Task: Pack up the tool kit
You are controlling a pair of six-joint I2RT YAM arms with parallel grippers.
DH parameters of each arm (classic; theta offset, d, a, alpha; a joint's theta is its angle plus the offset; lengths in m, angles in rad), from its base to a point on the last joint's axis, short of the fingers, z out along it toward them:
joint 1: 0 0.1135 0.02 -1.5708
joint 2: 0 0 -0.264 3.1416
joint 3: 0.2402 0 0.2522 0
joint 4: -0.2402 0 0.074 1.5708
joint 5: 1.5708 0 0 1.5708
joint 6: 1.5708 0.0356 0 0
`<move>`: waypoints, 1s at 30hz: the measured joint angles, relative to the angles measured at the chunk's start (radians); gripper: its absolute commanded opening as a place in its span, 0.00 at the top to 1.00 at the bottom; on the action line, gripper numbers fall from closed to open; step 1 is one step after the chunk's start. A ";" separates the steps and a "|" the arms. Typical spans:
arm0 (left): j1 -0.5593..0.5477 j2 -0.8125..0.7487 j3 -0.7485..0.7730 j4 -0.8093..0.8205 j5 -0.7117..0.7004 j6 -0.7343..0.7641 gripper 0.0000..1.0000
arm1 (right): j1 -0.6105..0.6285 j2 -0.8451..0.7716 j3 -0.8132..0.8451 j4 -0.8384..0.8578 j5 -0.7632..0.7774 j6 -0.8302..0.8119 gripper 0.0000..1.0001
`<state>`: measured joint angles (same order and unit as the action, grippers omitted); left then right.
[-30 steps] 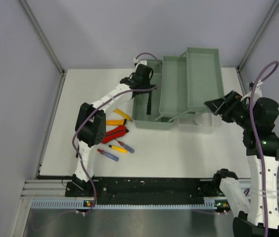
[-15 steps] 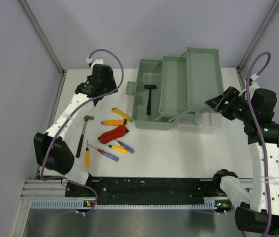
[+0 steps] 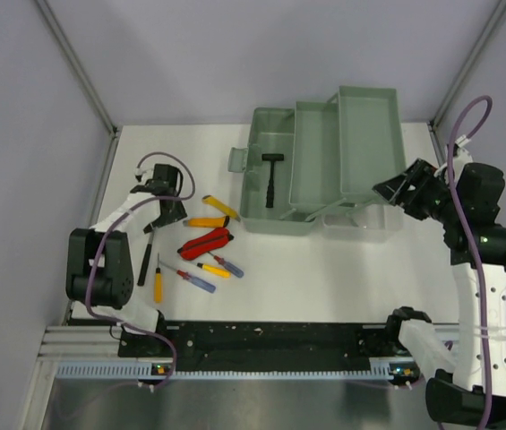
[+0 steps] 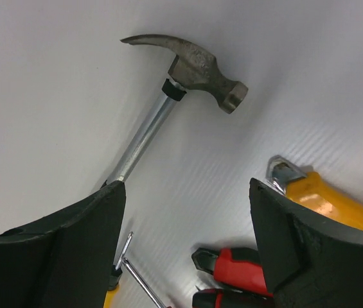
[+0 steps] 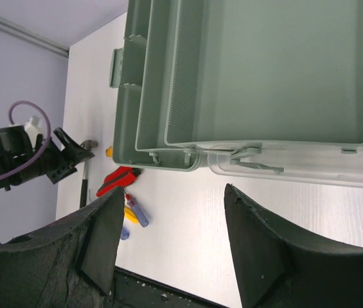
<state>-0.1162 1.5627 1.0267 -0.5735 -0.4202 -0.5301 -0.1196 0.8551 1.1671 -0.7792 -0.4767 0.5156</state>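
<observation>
The grey-green tool kit point(image 3: 324, 161) stands open at the back with its trays folded out; a small black hammer point(image 3: 272, 177) lies in its bottom. A steel claw hammer point(image 4: 197, 64) lies on the table, and my left gripper point(image 4: 187, 186) hangs open just above its shaft point(image 3: 150, 251) with nothing between the fingers. Red-handled pliers point(image 3: 206, 242), two yellow knives point(image 3: 210, 215) and several screwdrivers point(image 3: 201, 273) lie to its right. My right gripper point(image 5: 173, 189) is open and empty, in the air near the box's right front corner point(image 3: 394, 193).
The translucent lid point(image 3: 358, 224) hangs at the box's front right. A latch tab point(image 3: 237, 159) sticks out on its left side. The black mounting rail point(image 3: 261, 345) runs along the near edge, and grey walls close in the table.
My left arm came out of the box, leaving the black hammer inside, swung left and came down over the claw hammer while its jaws opened. The right arm barely moved.
</observation>
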 measured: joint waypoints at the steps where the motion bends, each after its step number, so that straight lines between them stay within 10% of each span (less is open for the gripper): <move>1: 0.007 0.021 -0.008 0.008 0.004 -0.001 0.19 | 0.000 -0.005 0.000 0.000 0.000 0.000 0.37; 10: 0.078 0.137 -0.010 0.079 0.030 0.010 0.20 | 0.000 -0.035 0.000 -0.003 0.002 0.000 0.37; 30: 0.169 0.438 0.378 0.089 0.287 0.097 0.63 | 0.000 -0.024 0.000 -0.010 0.026 -0.004 0.36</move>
<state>0.0525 2.0003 1.4044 -0.4847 -0.1333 -0.4328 -0.1196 0.8310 1.1667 -0.7891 -0.4511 0.5117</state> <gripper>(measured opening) 0.385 0.636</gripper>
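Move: The claw hammer lies almost beneath the open left hand: its steel head is about 6 cm ahead, 3 cm left and 5 cm below, and its handle runs back and slightly left. The orange knife lies roughly 13 cm right and 2 cm ahead, the red pliers some 14 cm right and 5 cm back. The yellow-handled tool is about 17 cm back, nearly in line. From the right hand, the hammer head is some 64 cm left, 15 cm ahead and 30 cm below. The claw hammer's neck is taken between the left fingers just behind the head: the open hand first sinks some 4 cm, easing left over the hammer, then sweeps about 10 cm forward low over the table, drifting slightly right and rolling some 10 degrees. Meanwhile the fingers close from wide open to less than half, shoving the hammer along. ##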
